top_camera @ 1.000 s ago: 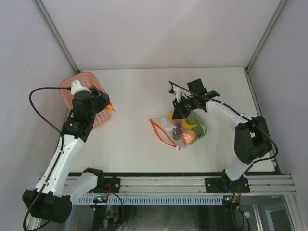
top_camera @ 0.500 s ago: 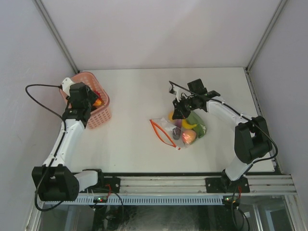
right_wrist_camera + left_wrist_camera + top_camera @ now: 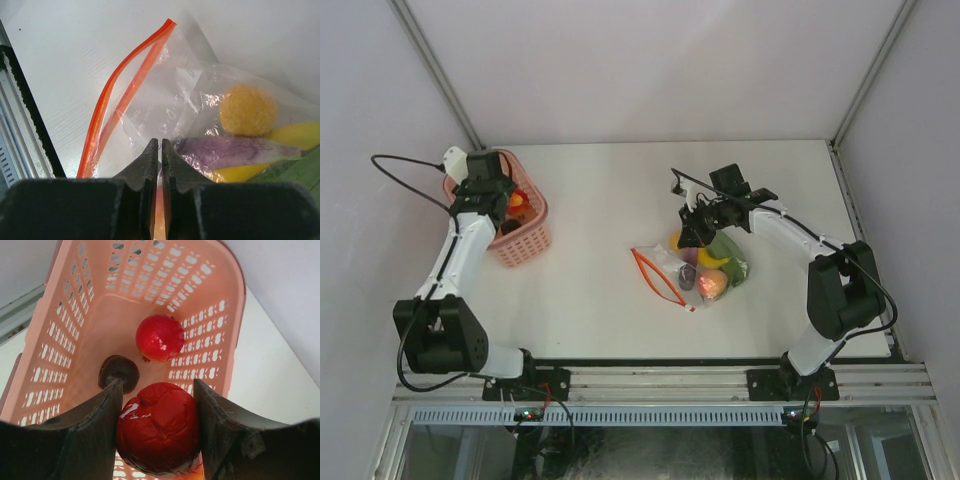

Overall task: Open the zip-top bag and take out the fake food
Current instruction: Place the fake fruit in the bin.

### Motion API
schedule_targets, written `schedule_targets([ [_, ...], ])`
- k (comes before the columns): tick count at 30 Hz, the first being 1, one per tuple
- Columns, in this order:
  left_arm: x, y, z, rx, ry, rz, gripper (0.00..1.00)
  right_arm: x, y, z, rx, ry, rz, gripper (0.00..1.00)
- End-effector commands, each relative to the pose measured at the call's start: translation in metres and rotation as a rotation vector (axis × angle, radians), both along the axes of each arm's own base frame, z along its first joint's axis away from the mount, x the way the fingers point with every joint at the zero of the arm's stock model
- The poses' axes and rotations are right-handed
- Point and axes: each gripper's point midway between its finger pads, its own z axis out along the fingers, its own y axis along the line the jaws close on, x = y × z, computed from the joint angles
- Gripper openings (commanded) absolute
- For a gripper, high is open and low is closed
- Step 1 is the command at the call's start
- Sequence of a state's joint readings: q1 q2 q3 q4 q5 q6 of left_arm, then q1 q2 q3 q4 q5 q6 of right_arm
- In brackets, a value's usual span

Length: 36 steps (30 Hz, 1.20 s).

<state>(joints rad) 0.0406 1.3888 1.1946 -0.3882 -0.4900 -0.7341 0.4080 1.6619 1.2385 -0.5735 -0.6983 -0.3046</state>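
The clear zip-top bag (image 3: 665,268) lies mid-table, its red-orange zipper strip (image 3: 125,85) toward the front left. Fake food shows through the film: an orange ball (image 3: 248,110), a purple eggplant (image 3: 235,150), a yellow piece (image 3: 295,132) and a reddish round piece (image 3: 712,285). My right gripper (image 3: 695,232) (image 3: 161,142) is shut at the bag's far side, pinching a raised fold of its film. My left gripper (image 3: 512,205) (image 3: 158,385) hangs over the pink basket (image 3: 525,245), shut on a wrinkled red round piece (image 3: 159,427).
Inside the pink basket (image 3: 200,295) lie a smaller red round piece (image 3: 160,337) and a dark brown piece (image 3: 119,372). The basket stands at the table's far left by the wall. A silver-grey rail (image 3: 25,100) runs along the table's front edge.
My left arm has swung from the basket's right side to above its inside, carrying the red piece. The right arm and the bag have not moved.
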Motion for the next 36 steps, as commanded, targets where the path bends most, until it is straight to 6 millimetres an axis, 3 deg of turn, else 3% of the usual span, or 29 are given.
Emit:
schedule_targets([
  [1,0.012,0.01,0.026,0.005,-0.021,0.06,0.15,0.006,0.005,0.026,0.042,-0.082,0.018,0.05],
  [11,0.027,0.021,-0.016,0.044,0.237,0.099,0.15,0.006,0.005,0.027,0.042,-0.084,0.019,0.05],
  [19,0.031,0.023,-0.033,0.054,0.284,0.105,0.15,0.006,0.004,0.026,0.042,-0.083,0.019,0.05],
  [32,0.04,0.012,-0.081,-0.008,0.39,0.063,0.17,0.006,0.004,0.029,0.044,-0.09,0.019,0.05],
  [36,0.04,0.012,-0.092,-0.01,0.415,0.066,0.25,0.006,0.003,0.03,0.042,-0.095,0.018,0.05],
])
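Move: The red-orange fruit held in the left hand is bound for the pink bin, whose middle is about 4 cm ahead of that hand, 2 cm left and 14 cm below. On the bin floor, roughly 17 cm below the hand, a red fruit lies some 9 cm ahead and 3 cm left, and a dark fruit about 2 cm ahead and 2 cm left. From the right hand, the bin is about 14 cm ahead, 42 cm left and 4 cm lower. Downward, after a short reach forward of about 3 cm, the left hand carries the fruit into the bin towards the red and dark fruits. It sinks some 11 cm in all, slowing midway and then dropping on, while the wrist tips about 25 degrees steeper. The fingers keep their hold throughout. ##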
